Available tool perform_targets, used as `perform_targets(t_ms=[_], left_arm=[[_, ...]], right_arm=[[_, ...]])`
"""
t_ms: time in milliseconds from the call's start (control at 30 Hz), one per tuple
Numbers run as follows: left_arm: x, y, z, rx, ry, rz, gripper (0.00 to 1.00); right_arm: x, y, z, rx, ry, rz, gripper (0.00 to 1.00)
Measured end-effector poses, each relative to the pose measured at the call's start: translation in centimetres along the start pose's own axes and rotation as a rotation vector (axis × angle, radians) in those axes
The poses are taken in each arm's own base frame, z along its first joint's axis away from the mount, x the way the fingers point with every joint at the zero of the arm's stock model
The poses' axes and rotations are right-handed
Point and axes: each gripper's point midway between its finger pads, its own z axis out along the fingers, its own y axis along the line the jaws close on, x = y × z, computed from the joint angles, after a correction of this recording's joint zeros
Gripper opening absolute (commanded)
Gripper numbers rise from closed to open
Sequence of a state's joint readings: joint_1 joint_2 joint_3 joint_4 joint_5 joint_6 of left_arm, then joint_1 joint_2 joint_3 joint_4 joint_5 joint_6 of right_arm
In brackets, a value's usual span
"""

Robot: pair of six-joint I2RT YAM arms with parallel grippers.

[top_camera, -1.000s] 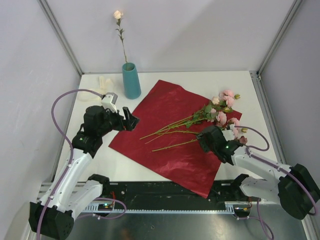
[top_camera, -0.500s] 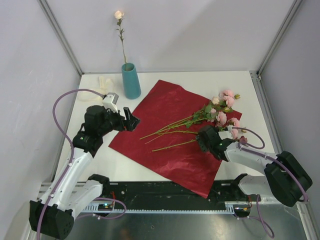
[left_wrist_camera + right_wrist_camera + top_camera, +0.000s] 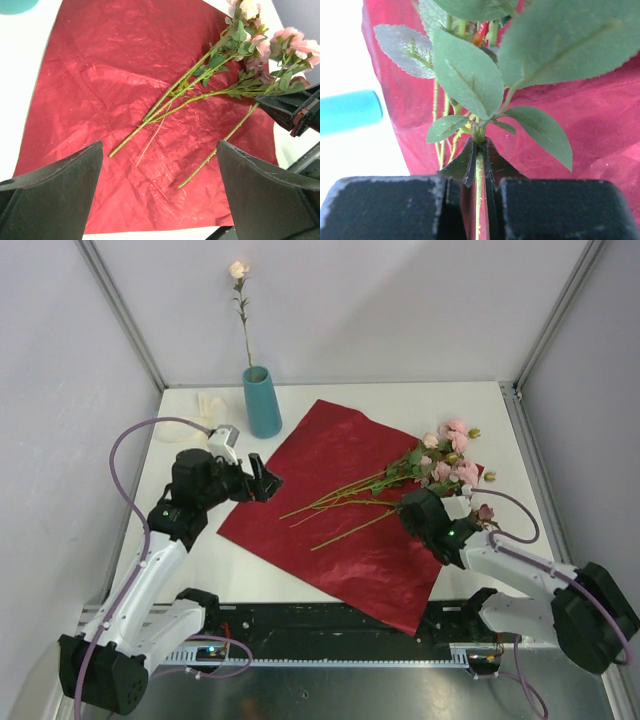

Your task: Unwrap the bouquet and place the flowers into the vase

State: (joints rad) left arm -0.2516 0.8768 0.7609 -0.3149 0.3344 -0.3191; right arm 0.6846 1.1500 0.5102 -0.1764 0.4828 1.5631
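The dark red wrapping paper lies spread flat on the table. Several pink roses rest across it, blooms toward the right. My right gripper is shut on one rose's green stem just below its leaves; that stem's free end angles toward the front left. The teal vase stands at the back left with one tall rose in it. My left gripper hovers open over the paper's left part, holding nothing.
A cream ribbon lies on the table left of the vase. Enclosure posts and walls stand along the back and both sides. Bare white tabletop shows at the back right.
My right gripper has closed onto the frontmost rose stem. The stem's free end has swung slightly toward the front. The left arm has barely moved.
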Motion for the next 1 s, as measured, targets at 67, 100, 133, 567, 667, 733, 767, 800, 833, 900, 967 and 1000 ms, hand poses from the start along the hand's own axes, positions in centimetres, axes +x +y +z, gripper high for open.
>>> perform_targets(t_ms=[67,100,133,567,667,733,767,800,833,900,967,1000], left_arm=[[0.2,-0.3,0.3,0.014,0.019,-0.020,1.00],[0.2,-0.4,0.4,0.020,0.026,-0.028,1.00],[0.2,-0.7,0.5,0.032,0.034,-0.037,1.00],[-2.7,-8.3,0.5,0.336,0.102,-0.024,0.86],[-2.2,-11.1,0.4,0.437,0.150,0.005,0.81],[-1.4,-12.9,0.3,0.499,0.188,0.024,0.79],[-1.0,-13.5,0.2,0.522,0.205,0.030,0.79],[-0.5,-14.4,0.2,0.550,0.228,0.039,0.78],[-0.1,-15.0,0.2,0.566,0.243,0.045,0.78],[0.4,-16.0,0.2,0.595,0.265,0.061,0.77],[0.5,-16.8,0.2,0.613,0.271,0.072,0.76],[0.3,-17.2,0.1,0.621,0.267,0.078,0.75]], right_arm=[[-0.6,0.9,-1.0,-0.043,-0.018,-0.010,0.00],[-0.9,1.3,-1.5,-0.061,-0.026,-0.017,0.00],[-1.2,1.7,-2.0,-0.076,-0.036,-0.026,0.00],[0.5,10.7,-8.6,-0.525,0.039,-0.365,0.00],[1.9,13.3,-10.9,-0.691,0.095,-0.425,0.00],[2.9,14.9,-12.6,-0.807,0.138,-0.461,0.00],[3.4,15.5,-13.5,-0.859,0.161,-0.477,0.00],[3.9,16.1,-14.3,-0.905,0.185,-0.491,0.00],[4.4,16.7,-15.1,-0.953,0.209,-0.509,0.00],[5.4,17.6,-16.6,-1.035,0.257,-0.539,0.00],[6.4,18.2,-17.8,-1.100,0.300,-0.564,0.00],[6.9,18.3,-18.5,-1.131,0.324,-0.578,0.00]])
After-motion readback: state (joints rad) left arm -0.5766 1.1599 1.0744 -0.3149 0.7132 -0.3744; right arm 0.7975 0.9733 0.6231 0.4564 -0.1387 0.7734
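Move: The pink flower, already pinched by its stem in the right fingers, lies about 27 cm to the left hand's right, level with it in reach and some 14 cm lower. The open left gripper is thus about 27 cm left of the right hand and 14 cm above it. From the right hand, the other flowers centre some 12 cm ahead, 4 cm left and 3 cm below; the vase stands about 28 cm ahead and 32 cm left, its middle 5 cm higher. Up first, then up and leftward, the right hand carries the pinched flower some 22 cm higher and 14 cm across towards the left gripper, drawing back a little late on while its fingers swing counter-clockwise and tip upward, each by about 50 degrees. The left hand comes rightward to meet the stem, rising and then drawing back, turning clockwise and narrowing its jaws to roughly three quarters open. ##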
